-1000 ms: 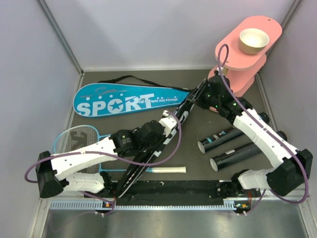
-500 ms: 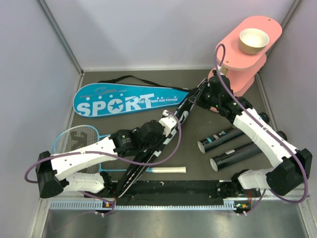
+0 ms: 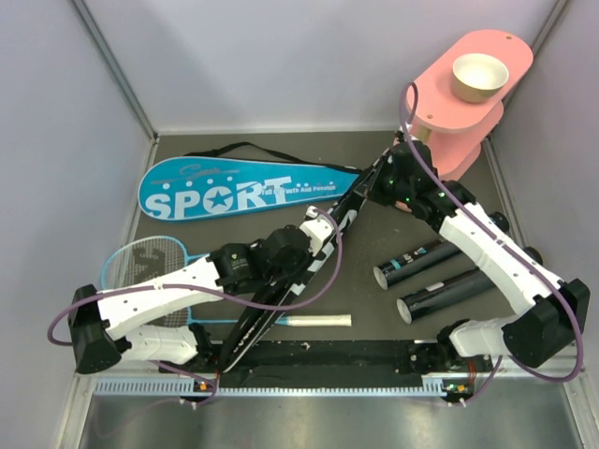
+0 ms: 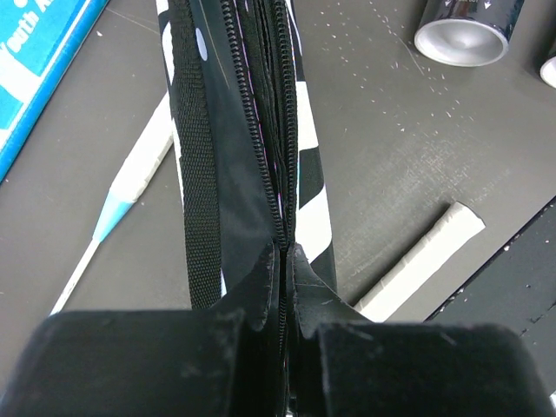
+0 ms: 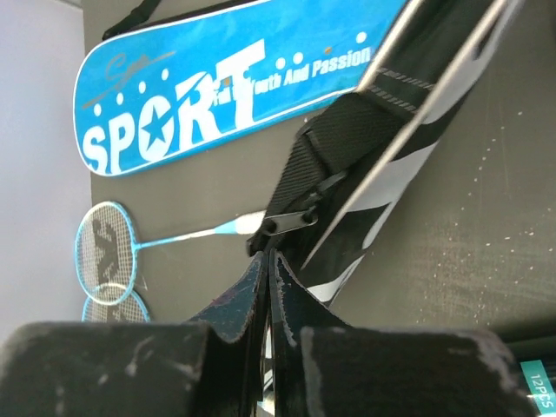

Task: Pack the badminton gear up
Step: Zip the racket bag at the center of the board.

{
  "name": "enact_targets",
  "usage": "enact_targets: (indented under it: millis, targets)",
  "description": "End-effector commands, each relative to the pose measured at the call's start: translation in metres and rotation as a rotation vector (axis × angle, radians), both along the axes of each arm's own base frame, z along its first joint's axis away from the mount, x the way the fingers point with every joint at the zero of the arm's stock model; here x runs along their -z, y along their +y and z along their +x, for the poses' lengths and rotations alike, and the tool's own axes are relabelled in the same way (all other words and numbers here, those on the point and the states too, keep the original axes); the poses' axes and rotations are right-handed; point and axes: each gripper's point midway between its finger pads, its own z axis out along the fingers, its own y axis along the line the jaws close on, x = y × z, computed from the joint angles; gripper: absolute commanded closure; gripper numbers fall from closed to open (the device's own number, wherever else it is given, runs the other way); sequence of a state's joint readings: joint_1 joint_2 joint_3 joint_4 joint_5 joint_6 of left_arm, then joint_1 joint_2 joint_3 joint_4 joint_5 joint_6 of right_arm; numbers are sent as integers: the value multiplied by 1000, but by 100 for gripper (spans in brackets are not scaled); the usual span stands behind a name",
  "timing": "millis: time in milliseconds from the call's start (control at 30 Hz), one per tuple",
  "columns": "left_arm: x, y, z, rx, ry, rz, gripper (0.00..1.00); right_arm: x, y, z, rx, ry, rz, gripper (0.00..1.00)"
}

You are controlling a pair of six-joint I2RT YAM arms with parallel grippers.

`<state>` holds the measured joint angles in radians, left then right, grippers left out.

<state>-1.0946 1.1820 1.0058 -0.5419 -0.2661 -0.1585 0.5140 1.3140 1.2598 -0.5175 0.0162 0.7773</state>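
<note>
The black racket bag (image 3: pixel 281 299) lies diagonally between the arms, standing on edge with its zipper (image 4: pixel 261 113) up. My left gripper (image 3: pixel 314 234) (image 4: pixel 283 254) is shut on the zipper edge at mid-length. My right gripper (image 3: pixel 380 182) (image 5: pixel 268 259) is shut on the bag's far end, right at the zipper pull (image 5: pixel 291 222). The blue racket bag (image 3: pixel 234 192) (image 5: pixel 226 95) lettered SPORT lies behind. Blue rackets (image 3: pixel 140 262) (image 5: pixel 104 252) rest at the left, partly under my left arm. A white racket handle (image 3: pixel 318 320) (image 4: pixel 421 261) lies near the front. Two black tubes (image 3: pixel 416 264) (image 3: pixel 449 295) lie at the right.
The pink tiered stand (image 3: pixel 459 117) fills the back right corner with a tan bowl (image 3: pixel 479 77) on top, close behind my right gripper. White walls close in the left, back and right. A black rail (image 3: pixel 328 360) runs along the front edge.
My right gripper has closed at the bag's far end by the zipper pull. The left gripper keeps its hold; the bag has barely shifted.
</note>
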Motion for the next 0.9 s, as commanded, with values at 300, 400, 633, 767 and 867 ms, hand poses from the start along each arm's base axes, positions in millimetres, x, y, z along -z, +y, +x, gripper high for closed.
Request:
enact_targets:
  millis: [300,400,633,767,867]
  targets:
    - [-17,-10,14,-32,-19,-78,100,-33,33,-36,-76,-86,71,100]
    - [-16,-10,13,-24,-11,-81,100,-29,0,-23,79,-20,54,83]
    - [-12,-10,11,-16,-3,-75,100,-22,-19,-1,85,77,-128,62]
    - [-15,-10,10,-12,-9,-81,100,-26,-29,3,36,-63,-180,61]
    - [-16,-8,10,-13,-14,-78,100,-27,-29,8,-23,-146,-181,64]
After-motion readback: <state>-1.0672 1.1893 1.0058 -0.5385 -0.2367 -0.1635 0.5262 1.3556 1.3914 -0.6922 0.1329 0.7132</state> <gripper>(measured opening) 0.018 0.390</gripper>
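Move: The zipper pull at the upper end of the black racket bag lies right at the right hand's shut fingertips, about 1 cm ahead and 1 cm lower. From that hand the blue bag is some 31 cm to the left and 11 cm farther out, while the nearer shuttlecock tube is about 20 cm to the right and 10 cm back, both over 20 cm below. From the left hand, the pull is roughly 17 cm ahead, 11 cm to the right and 6 cm higher. Back and to the left, the right hand sweeps with shut fingers about 6 cm along the bag from the zipper pull towards the left hand, turning slightly counter-clockwise. It then swings back right and forward, opening its fingers partway, rises a little and sinks again, ending some 2 cm right of its start. The left hand stays, still pinching the two zipper edges together. ##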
